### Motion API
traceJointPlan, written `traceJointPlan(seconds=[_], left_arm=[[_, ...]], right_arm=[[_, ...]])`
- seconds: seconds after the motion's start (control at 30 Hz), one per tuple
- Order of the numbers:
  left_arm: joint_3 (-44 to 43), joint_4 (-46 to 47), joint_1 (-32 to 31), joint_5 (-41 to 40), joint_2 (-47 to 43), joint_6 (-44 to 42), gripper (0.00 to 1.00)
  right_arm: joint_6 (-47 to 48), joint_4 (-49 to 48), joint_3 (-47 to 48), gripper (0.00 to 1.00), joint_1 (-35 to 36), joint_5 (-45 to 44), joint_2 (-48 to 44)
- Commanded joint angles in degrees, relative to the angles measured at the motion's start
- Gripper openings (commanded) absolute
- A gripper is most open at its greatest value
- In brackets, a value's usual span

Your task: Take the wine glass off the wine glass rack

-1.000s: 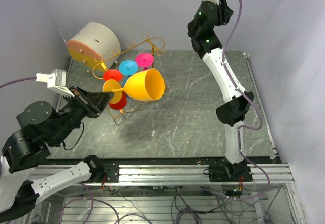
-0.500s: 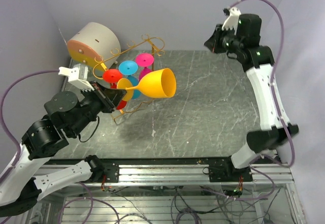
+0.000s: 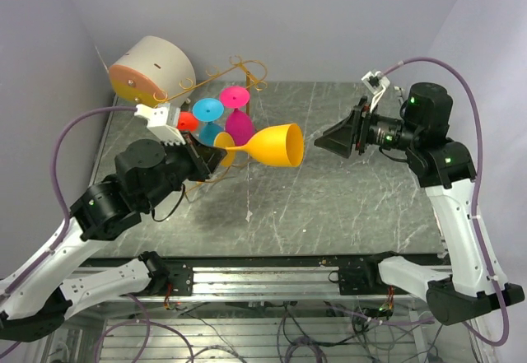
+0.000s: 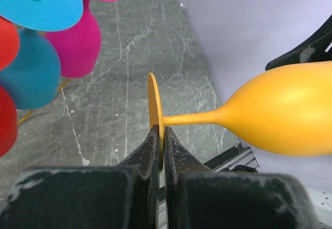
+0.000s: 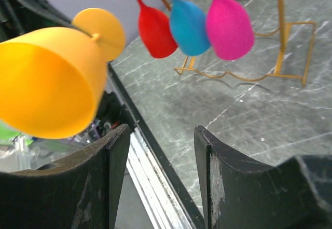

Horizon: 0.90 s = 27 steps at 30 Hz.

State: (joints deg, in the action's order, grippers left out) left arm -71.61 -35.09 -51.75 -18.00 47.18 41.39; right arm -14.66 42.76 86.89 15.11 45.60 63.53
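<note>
A yellow wine glass (image 3: 276, 145) lies on its side in the air, clear of the gold wire wine glass rack (image 3: 240, 67), mouth to the right. My left gripper (image 3: 216, 155) is shut on the edge of its round foot (image 4: 153, 102), fingertips pinching the disc. The bowl (image 4: 290, 109) sticks out right in the left wrist view. My right gripper (image 3: 331, 142) is open, a short way right of the glass's mouth and facing it. In the right wrist view the glass (image 5: 46, 83) fills the upper left, beyond the gripper (image 5: 161, 133).
Pink (image 3: 239, 123), blue (image 3: 207, 109) and red (image 3: 186, 121) glasses hang upside down on the rack. A cream drum with an orange face (image 3: 152, 67) stands at the back left. Walls close in behind and on both sides. The metal rail (image 3: 272, 281) runs along the table's near edge.
My left arm has carried the yellow glass rightward, away from the rack. The right arm has swung down from high at the back to face the glass's mouth.
</note>
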Motion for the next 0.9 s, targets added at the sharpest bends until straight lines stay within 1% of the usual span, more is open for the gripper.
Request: traceJointPlan(seconds=[0.0,0.17,0.73,0.87], left_arm=[[1.39,5.19,-0.15,2.77,1.25,-0.08,0.07],[2.33,6.81,-0.18,3.67,2.06,0.67,0.07],[1.60,9.87,-0.15,6.17,6.05,0.57,0.07],[0.85,10.60,-0.22,7.00,7.31,0.55,0.07]], right_arm=[[-1.92,-4.76,-2.98,0.53,0.44,7.09,-2.30],[-3.41,-6.95,-3.91,0.53,0.40,8.79,-3.28],[-4.79,-8.78,-4.10,0.51,0.44,8.48,-2.77],[-4.53,-7.84,-4.17,0.45,0.44,7.48,-1.60]])
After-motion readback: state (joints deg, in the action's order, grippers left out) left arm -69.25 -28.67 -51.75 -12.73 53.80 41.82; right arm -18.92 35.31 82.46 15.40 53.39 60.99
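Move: The held yellow wine glass points its open bowl at the right gripper; its middle is about 12 cm to the right hand's left, 1 cm back and some 3 cm higher. From the left hand, which grips its foot, the right gripper is about 21 cm to the right, 3 cm ahead and perhaps 2 cm lower. The pink glass hangs roughly 17 cm ahead, 2 cm right and 10 cm below the left hand, the blue glass about 14 cm ahead, 4 cm left and equally low. The yellow glass, still pinched by its foot, is carried rim first towards the right gripper: the left hand takes it about 4.5 cm to the right while sinking 2.5 cm, with a slight turn. The right hand, fingers still open, draws back about 2 cm, swivels slightly counter-clockwise and then waits, its fingertips turned to the rim. ##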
